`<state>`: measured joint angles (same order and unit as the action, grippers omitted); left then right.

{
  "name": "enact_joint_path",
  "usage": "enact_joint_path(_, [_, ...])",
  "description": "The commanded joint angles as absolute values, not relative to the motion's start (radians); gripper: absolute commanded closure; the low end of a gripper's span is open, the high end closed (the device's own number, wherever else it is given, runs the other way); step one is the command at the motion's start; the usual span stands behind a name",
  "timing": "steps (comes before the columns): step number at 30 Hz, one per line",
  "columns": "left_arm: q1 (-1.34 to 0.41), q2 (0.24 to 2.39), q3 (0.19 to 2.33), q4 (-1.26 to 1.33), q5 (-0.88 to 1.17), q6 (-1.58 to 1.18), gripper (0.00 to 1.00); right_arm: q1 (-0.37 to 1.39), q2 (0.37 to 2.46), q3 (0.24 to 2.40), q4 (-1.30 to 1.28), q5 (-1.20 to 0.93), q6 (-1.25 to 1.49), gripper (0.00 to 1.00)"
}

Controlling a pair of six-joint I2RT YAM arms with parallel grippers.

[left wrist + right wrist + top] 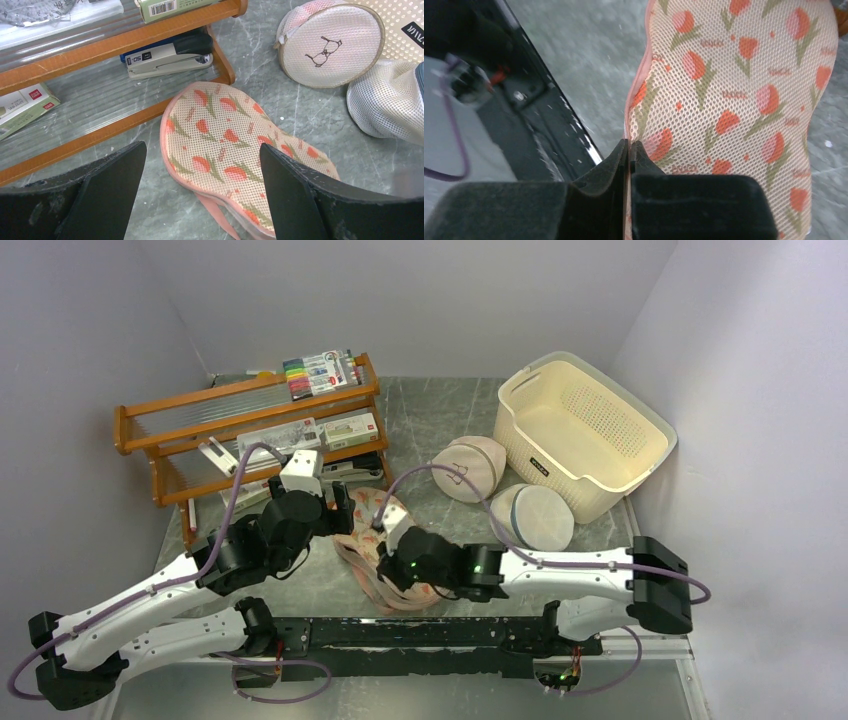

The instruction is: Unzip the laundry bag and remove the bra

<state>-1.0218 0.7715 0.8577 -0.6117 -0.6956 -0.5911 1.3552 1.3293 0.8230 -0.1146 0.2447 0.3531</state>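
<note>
The laundry bag (366,532) (225,140) (744,90) lies partly lifted on the grey table, cream mesh with red-orange flowers and pink edging. My right gripper (393,570) (629,145) is shut on its pink edge at the near side, with a thin strip of pink pinched between the jaws. Above the bag's far lobe, my left gripper (342,508) (200,147) hovers wide open, with nothing between its fingers. A loose pink strap (220,217) trails from the bag's rim. The bra is hidden from view.
A wooden rack (250,420) with boxes and a stapler (170,55) stands left of the bag. Right of it lie a round pale dome bag with a bra drawing (470,468) (327,45), a white dome bag (535,515) (387,105) and a cream basket (585,430). A black rail (430,632) runs along the near edge.
</note>
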Motion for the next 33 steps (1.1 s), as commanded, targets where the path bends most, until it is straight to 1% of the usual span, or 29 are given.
enact_joint_path(1, [-1.016,0.764,0.897,-0.620,-0.705,-0.578,0.05,1.238,1.224,0.740,0.103,0.036,0.544,1.00])
enact_joint_path(4, [-1.016,0.765,0.892,-0.617,-0.694,-0.581,0.05,1.116,1.154,0.656,0.181,-0.074,0.658,1.00])
enact_joint_path(8, [-1.016,0.775,0.891,-0.607,-0.681,-0.575,0.05,0.989,1.055,0.550,0.187,-0.101,0.761,1.00])
enact_joint_path(14, [-1.016,0.788,0.888,-0.594,-0.668,-0.577,0.05,0.803,0.923,0.484,-0.027,-0.012,0.833,1.00])
enact_joint_path(18, [-1.015,0.795,0.884,-0.588,-0.657,-0.576,0.05,0.715,0.886,0.505,-0.137,0.057,0.758,1.00])
enact_joint_path(21, [-1.016,0.801,0.883,-0.582,-0.653,-0.573,0.05,0.687,0.952,0.544,-0.199,0.169,0.662,1.00])
enact_joint_path(30, [-1.015,0.809,0.885,-0.583,-0.632,-0.580,0.06,0.663,1.272,0.736,-0.331,0.494,0.491,1.00])
enact_joint_path(33, [-1.015,0.803,0.878,-0.586,-0.627,-0.584,0.06,0.663,1.321,0.782,-0.353,0.549,0.427,1.00])
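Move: The right hand already pinches the laundry bag's loose flap edge. The place for that flap is beside the round white bag, about 24 cm ahead and 18 cm to the right of this hand, some 9 cm lower. The laundry bag's middle lies about 7 cm ahead, 2 cm right; the mesh bag stands about 14 cm ahead and 31 cm right. From the left hand the round white bag is about 14 cm ahead, 24 cm right, 20 cm below. Keeping its fingers shut on the flap's edge, the right hand first lifts about 3 cm, then swings across the laundry bag to the right and forward, some 20 cm right and 17 cm out, towards the near side of the round white bag. The wrist turns clockwise about 50 degrees on the way, and over the second half the hand sinks about 7 cm, carrying the flap down with it. ##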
